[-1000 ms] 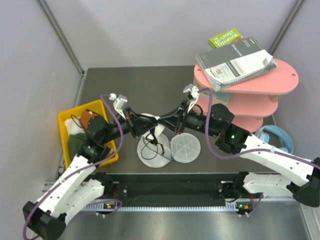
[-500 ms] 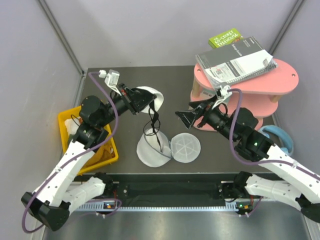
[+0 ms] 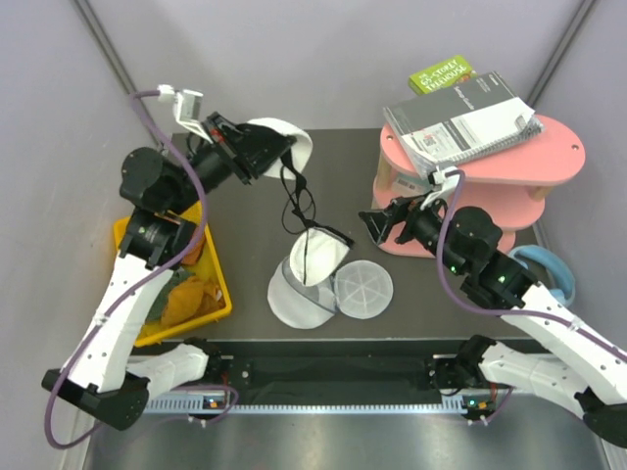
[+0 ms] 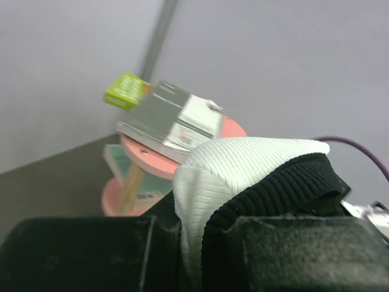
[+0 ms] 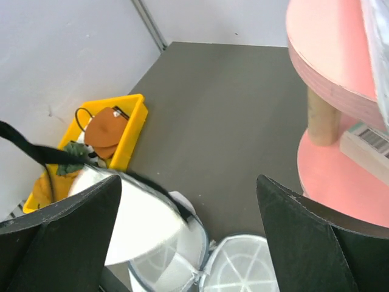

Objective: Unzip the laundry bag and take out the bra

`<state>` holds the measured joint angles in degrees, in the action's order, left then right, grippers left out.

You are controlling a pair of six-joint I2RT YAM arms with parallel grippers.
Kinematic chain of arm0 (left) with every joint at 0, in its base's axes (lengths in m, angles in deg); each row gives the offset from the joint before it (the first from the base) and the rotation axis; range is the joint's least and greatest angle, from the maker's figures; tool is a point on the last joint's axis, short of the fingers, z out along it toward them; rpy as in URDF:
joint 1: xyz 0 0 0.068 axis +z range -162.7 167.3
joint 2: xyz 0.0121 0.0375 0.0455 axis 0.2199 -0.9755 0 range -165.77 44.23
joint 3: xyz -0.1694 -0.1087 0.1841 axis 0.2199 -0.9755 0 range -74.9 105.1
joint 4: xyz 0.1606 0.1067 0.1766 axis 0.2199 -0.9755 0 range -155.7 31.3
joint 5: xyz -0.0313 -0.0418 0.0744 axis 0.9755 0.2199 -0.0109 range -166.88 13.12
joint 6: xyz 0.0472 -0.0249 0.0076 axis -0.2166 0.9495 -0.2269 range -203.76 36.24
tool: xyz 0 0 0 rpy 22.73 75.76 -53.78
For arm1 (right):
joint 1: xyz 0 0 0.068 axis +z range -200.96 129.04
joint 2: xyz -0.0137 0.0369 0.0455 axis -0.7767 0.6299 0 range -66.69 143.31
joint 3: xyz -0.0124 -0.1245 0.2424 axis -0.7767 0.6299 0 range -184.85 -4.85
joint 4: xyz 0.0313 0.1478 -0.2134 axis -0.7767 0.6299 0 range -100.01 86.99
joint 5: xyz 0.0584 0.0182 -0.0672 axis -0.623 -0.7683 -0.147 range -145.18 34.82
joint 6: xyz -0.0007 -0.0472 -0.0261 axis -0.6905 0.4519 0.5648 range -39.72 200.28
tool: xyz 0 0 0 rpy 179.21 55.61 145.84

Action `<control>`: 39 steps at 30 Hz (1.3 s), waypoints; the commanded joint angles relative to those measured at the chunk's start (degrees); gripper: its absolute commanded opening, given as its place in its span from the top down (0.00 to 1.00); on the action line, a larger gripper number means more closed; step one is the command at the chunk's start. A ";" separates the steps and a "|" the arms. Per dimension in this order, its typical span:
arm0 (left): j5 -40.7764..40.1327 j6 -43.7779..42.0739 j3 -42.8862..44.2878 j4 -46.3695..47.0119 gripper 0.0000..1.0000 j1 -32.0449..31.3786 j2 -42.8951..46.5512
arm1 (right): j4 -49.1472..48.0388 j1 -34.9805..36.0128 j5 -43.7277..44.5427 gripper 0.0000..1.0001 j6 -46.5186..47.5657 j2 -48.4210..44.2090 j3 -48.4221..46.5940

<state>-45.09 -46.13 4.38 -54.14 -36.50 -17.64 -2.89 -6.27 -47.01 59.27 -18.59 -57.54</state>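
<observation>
The laundry bag point(image 3: 292, 302) lies unzipped on the table, its round mesh lid point(image 3: 364, 289) flipped open to the right. My left gripper point(image 3: 250, 147) is raised at the back left and shut on one white cup of the bra point(image 3: 286, 142). Black straps point(image 3: 297, 201) hang from it to the second cup point(image 3: 328, 250), which hangs just above the bag. In the left wrist view the ribbed white fabric with black edging point(image 4: 243, 164) is pinched between the fingers. My right gripper point(image 3: 377, 223) is open and empty, right of the straps. The right wrist view shows the bag point(image 5: 182, 261) below the hanging cup point(image 5: 140, 225).
A yellow bin point(image 3: 220, 284) with rust-orange point(image 5: 106, 125) and green cloths stands at the left. A pink two-tier shelf point(image 3: 554, 157) carrying notebooks point(image 3: 460, 117) and a green book point(image 3: 439, 73) stands at the right. Pale blue headphones point(image 3: 539, 264) lie beside it.
My left gripper has lifted the bra up and back to the left, drawing the second cup out of the bag. My right gripper has let go and drawn back to the right.
</observation>
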 commanded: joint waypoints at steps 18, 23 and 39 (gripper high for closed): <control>-42.36 -22.51 2.90 -27.85 1.00 29.89 2.72 | -1.75 -3.38 -1.83 0.07 1.15 -2.04 3.03; -32.06 -18.83 -0.27 -26.10 1.00 42.93 1.49 | -1.84 -3.55 -3.33 0.07 1.50 -1.87 3.99; -23.27 -11.09 -22.32 -21.26 1.00 54.54 0.26 | -2.99 -3.73 -6.58 0.07 1.24 0.68 3.64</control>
<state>-71.21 -60.66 -15.70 -79.67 14.47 -17.55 -3.59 -9.20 -52.46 60.16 -17.96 -52.86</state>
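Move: I already hold the bra high in my left hand, one cup hanging above the mesh bag. The yellow bin lies about 34 cm to this hand's left, roughly 7 cm ahead and nearly 50 cm below, with a brown bra in its far end, 7 cm beyond its middle. At table height the mesh bag sits 4 cm back and 3 cm left. From my right hand the bin is some 53 cm left, 6 cm ahead and 30 cm below. Keeping the bra pinched, I sweep my left hand some 36 cm left and a little forward to the yellow bin, swinging the fingers about 75 degrees counter-clockwise from rightward to mostly forward. The hand rises briefly, then sinks about 26 cm in all, the last stretch straight down with the fingertips tipping downward. My empty, open right hand eases down about 4 cm. ##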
